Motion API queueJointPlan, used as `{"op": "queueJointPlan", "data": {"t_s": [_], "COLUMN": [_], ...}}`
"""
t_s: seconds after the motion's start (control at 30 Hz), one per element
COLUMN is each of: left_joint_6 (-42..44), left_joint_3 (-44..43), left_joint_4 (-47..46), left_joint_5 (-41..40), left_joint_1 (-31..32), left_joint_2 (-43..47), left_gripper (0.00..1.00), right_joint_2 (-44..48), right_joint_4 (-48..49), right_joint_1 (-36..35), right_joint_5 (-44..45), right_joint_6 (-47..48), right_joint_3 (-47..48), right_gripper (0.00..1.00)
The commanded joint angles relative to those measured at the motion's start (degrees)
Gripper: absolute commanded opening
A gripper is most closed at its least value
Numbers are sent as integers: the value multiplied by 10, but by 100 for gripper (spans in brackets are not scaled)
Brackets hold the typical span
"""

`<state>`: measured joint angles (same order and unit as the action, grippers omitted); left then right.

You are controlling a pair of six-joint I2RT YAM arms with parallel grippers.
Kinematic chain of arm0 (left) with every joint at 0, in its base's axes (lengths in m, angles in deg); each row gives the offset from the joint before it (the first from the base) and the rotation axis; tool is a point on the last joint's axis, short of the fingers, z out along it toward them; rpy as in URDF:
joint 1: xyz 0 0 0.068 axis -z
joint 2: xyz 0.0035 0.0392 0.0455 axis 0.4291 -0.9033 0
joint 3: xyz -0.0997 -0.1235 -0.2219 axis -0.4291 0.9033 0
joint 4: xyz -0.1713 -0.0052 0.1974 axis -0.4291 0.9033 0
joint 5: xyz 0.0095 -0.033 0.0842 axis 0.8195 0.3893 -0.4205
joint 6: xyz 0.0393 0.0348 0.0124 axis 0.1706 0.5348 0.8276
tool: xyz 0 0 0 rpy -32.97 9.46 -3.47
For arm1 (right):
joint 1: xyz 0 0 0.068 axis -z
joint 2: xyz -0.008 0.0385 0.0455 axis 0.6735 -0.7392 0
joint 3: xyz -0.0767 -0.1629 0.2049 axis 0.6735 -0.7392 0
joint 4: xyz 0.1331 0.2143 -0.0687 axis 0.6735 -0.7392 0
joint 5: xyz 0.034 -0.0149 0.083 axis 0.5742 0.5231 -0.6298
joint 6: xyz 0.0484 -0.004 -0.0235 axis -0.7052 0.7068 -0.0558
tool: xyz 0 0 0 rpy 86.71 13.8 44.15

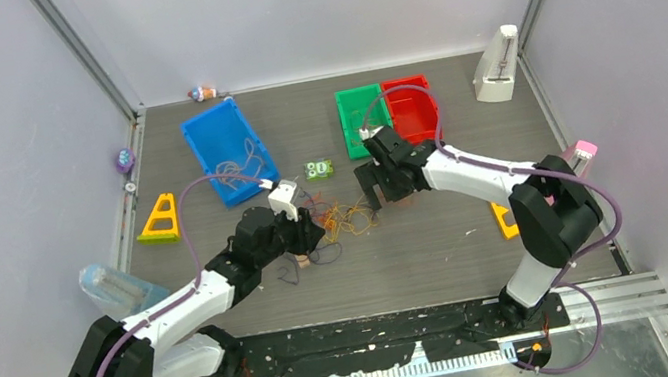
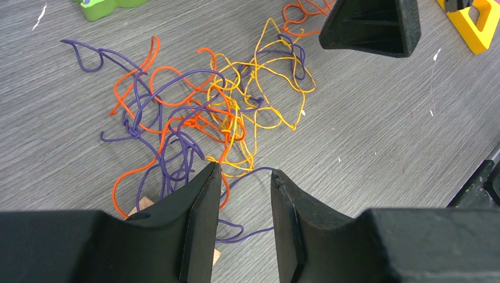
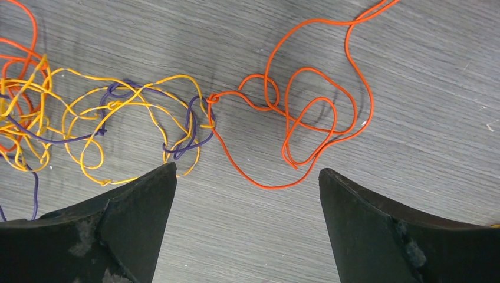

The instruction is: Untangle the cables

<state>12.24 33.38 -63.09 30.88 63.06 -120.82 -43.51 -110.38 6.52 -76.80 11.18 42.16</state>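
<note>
The cables (image 1: pixel 345 219) lie as a tangle of thin orange, yellow and purple strands on the grey table between the two arms. In the left wrist view the tangle (image 2: pixel 200 112) spreads just beyond my left gripper (image 2: pixel 244 171). Its jaws stand partly apart, and one purple strand runs across the gap on the table. In the top view that left gripper (image 1: pixel 305 242) sits at the tangle's left edge. My right gripper (image 3: pixel 247 171) is wide open and empty. An orange loop (image 3: pixel 306 118) lies just past its tips, knotted to yellow and purple strands (image 3: pixel 135 112). From above, the right gripper (image 1: pixel 381 191) hangs at the tangle's right edge.
A small wooden block (image 2: pixel 141 206) lies under the left finger. A blue bin (image 1: pixel 201 139) holding more wire, a green bin (image 1: pixel 361 118) and a red bin (image 1: pixel 410 107) stand behind. Also on the table are a yellow triangle (image 1: pixel 160 219), a green toy (image 1: pixel 318 169) and a white stand (image 1: pixel 497 66).
</note>
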Motion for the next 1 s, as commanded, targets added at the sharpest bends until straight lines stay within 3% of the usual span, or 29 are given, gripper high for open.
{"op": "queueJointPlan", "data": {"t_s": [0.0,0.17,0.43,0.97], "left_joint_6": [6,7,8,10], "left_joint_3": [-15,-13,-13,-11], "left_joint_4": [-23,-23,-23,-24], "left_joint_5": [3,3,4,3], "left_joint_1": [2,2,1,1], "left_joint_2": [5,6,4,8], "left_gripper": [38,38,39,39], "right_joint_2": [49,8,-9,-99], "right_joint_4": [22,-18,29,38], "right_joint_1": [4,8,47,105], "right_joint_5": [-7,-38,-71,-104], "right_joint_6": [47,91,101,103], "right_joint_3": [10,21,-19,37], "right_gripper": [95,95,95,95]}}
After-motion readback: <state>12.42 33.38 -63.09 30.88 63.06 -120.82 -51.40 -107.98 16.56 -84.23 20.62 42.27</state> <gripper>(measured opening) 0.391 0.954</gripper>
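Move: The loose orange cable loops, the bundle at the right end of the tangle, lie about 4 cm to the right of the right hand, 3 cm ahead and 6 cm below it. The yellow cable with its purple strand is level with that hand, some 7 cm to its left and as far down; the green tray sits about 18 cm straight ahead. From the left hand the orange loops are about 19 cm to the right, 7 cm ahead and 9 cm below. The orange loops are what the right hand, already wide open, goes for: after a small bob of about a centimetre up and back, it sinks some 4.5 cm while shifting about 4 cm to the right and a couple forward, away from the yellow cable. The fingers tip a little towards pointing straight down and stay open, ending astride the loops close over the table, the right-hand fingertip touching the orange strand. ##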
